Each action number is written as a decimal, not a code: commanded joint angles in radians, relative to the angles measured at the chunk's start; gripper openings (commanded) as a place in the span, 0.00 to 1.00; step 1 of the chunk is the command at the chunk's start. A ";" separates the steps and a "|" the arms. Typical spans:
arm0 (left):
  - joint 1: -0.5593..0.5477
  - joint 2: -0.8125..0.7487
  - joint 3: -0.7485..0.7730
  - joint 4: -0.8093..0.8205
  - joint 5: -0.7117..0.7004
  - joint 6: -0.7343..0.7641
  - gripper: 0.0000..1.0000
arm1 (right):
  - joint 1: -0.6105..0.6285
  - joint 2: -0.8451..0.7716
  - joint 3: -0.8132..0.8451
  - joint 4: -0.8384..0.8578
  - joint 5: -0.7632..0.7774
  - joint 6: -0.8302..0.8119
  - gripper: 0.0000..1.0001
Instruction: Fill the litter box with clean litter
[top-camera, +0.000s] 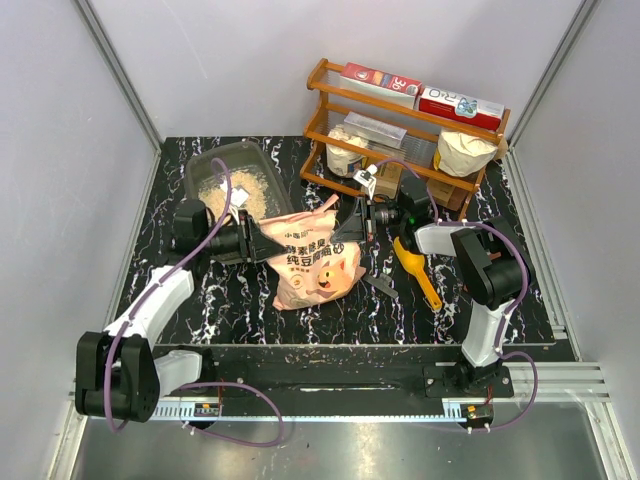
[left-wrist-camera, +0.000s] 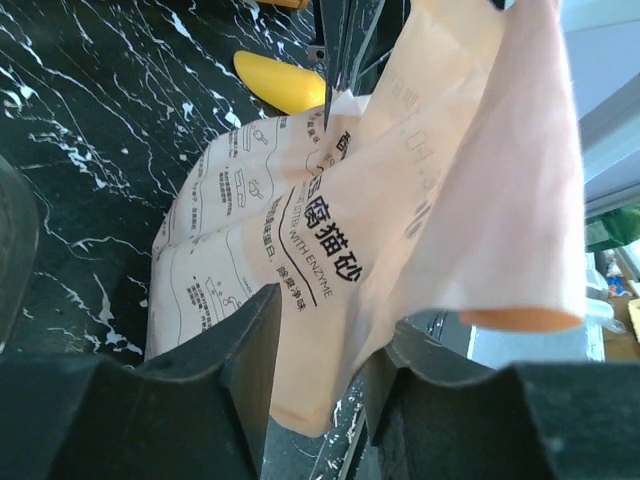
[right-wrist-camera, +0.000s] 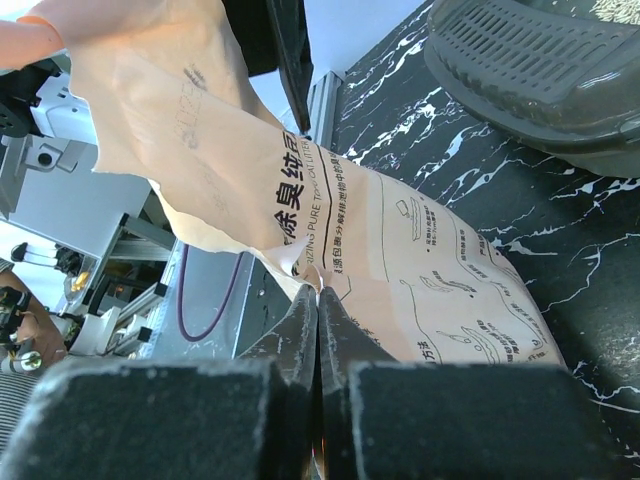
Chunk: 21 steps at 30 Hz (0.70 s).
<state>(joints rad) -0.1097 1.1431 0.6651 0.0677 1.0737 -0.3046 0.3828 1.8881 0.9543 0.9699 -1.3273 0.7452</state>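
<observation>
The dark grey litter box (top-camera: 203, 166) sits at the back left, with pale beige clean litter (top-camera: 246, 186) spread in it. In the right wrist view its slotted rim shows at the top right. The pink bag (top-camera: 315, 258) with the cat face lies in the middle of the table, its torn top raised. My left gripper (top-camera: 265, 242) (left-wrist-camera: 325, 335) is at the bag's left corner. Its fingers stand apart, with a loose fold of the bag (left-wrist-camera: 330, 250) between them. My right gripper (top-camera: 345, 232) (right-wrist-camera: 318, 292) is shut on the bag's torn edge (right-wrist-camera: 300, 250).
A yellow-orange scoop (top-camera: 417, 268) (left-wrist-camera: 285, 85) lies right of the bag, near the right arm. A wooden rack (top-camera: 330, 110) with boxes and jars stands at the back right. Grey walls enclose the black marbled table (top-camera: 230, 300).
</observation>
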 joint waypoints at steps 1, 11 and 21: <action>0.005 -0.005 -0.042 0.147 0.046 -0.108 0.35 | -0.012 -0.044 0.006 0.026 -0.021 0.036 0.00; 0.091 0.067 -0.027 0.135 0.169 -0.304 0.00 | -0.048 -0.043 0.037 -0.023 -0.079 0.140 0.00; 0.094 0.314 0.237 -0.523 0.327 -0.169 0.00 | -0.039 -0.026 0.253 -0.809 -0.091 -0.098 0.00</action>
<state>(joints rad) -0.0216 1.3918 0.8104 -0.2062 1.2739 -0.4831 0.3580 1.8824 1.0969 0.4061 -1.3483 0.6884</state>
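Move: The near-upright litter bag's middle lies about 9 cm right of the left hand, 2 cm back and 8 cm below, its upper left edge between those part-open fingers. From the right hand, already shut on the bag's other upper edge, the middle is some 4 cm left, 5 cm back and 7 cm below. The litter box is about 15 cm ahead and 10 cm left of the left hand; the yellow scoop lies roughly 18 cm right and 5 cm back of the right hand. The left hand eases back about 1 cm as its fingers shut and pinch the bag's upper left edge, then comes forward again while drawing about 1 cm to the left and sinking about 1 cm. With the right hand keeping its pinch and pulling nearly 1 cm to the right, both hands roll about their own finger lines so that their tops turn forward, the left by some 30 degrees and the right by about 20, tipping the bag's top away from the base. ##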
